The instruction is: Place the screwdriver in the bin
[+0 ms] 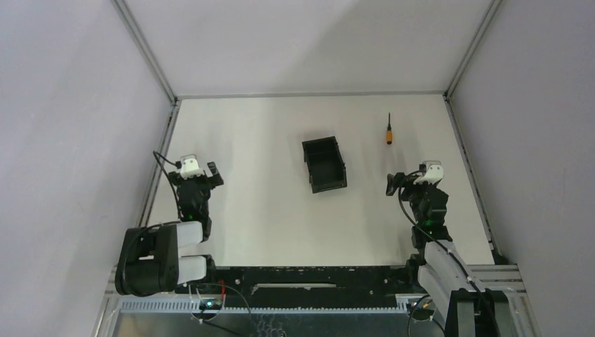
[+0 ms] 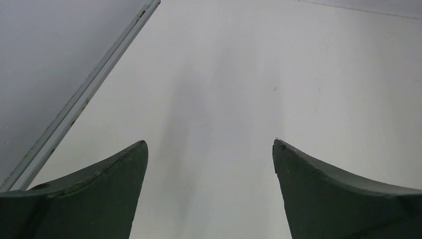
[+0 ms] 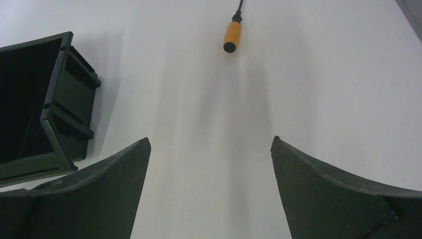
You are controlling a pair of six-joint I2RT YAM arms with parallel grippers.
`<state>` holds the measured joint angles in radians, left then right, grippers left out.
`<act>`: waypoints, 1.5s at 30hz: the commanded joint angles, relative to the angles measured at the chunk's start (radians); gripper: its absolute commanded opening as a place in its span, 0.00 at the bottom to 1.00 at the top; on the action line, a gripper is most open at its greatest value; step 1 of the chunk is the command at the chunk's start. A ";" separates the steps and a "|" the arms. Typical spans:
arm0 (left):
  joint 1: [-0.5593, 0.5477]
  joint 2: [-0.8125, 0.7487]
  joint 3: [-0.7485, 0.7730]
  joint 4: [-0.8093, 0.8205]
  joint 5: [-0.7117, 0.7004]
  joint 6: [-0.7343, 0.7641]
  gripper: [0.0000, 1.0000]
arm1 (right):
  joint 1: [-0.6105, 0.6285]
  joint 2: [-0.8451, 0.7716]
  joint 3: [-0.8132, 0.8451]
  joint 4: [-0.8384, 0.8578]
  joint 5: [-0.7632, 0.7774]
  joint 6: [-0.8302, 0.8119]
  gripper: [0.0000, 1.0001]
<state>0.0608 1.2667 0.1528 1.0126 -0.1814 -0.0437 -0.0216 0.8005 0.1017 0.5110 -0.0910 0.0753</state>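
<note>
The screwdriver (image 1: 389,131), with a short orange handle and thin dark shaft, lies on the white table at the far right. It also shows in the right wrist view (image 3: 232,35), ahead of my open fingers. The black bin (image 1: 324,164) stands open and empty near the table's middle, and its side shows at the left of the right wrist view (image 3: 45,99). My right gripper (image 1: 405,177) is open and empty, a little nearer than the screwdriver (image 3: 209,142). My left gripper (image 1: 202,170) is open and empty over bare table at the left (image 2: 210,143).
Grey enclosure walls and metal rails (image 1: 167,140) border the white table on the left, far and right sides. A rail shows at the left of the left wrist view (image 2: 84,94).
</note>
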 commanded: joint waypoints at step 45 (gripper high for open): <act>-0.006 -0.012 0.041 0.037 -0.010 0.020 1.00 | 0.029 1.719 2.268 -1.540 0.132 0.074 0.76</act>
<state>0.0608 1.2667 0.1532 1.0126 -0.1818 -0.0437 0.0116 2.5072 2.3764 -1.0618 0.0559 0.1600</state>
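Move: The screwdriver lies nearly straight ahead of the right hand, its middle about 26 cm farther out, a centimetre or so to the right and some 9 cm below, with its orange handle nearest. The bin stands roughly 23 cm to this hand's left, 7 cm ahead and 8 cm below. From the left hand, the screwdriver is about 22 cm ahead, 63 cm to the right and 9 cm below. Towards the screwdriver the right hand goes over in a high arc: up some 18 cm while reaching forward, then onward and down to end about 24 cm farther out and lower than it began, above the handle. The wrist tips down almost 60 degrees and the fingers narrow a little, staying open either side of the handle without touching it. ##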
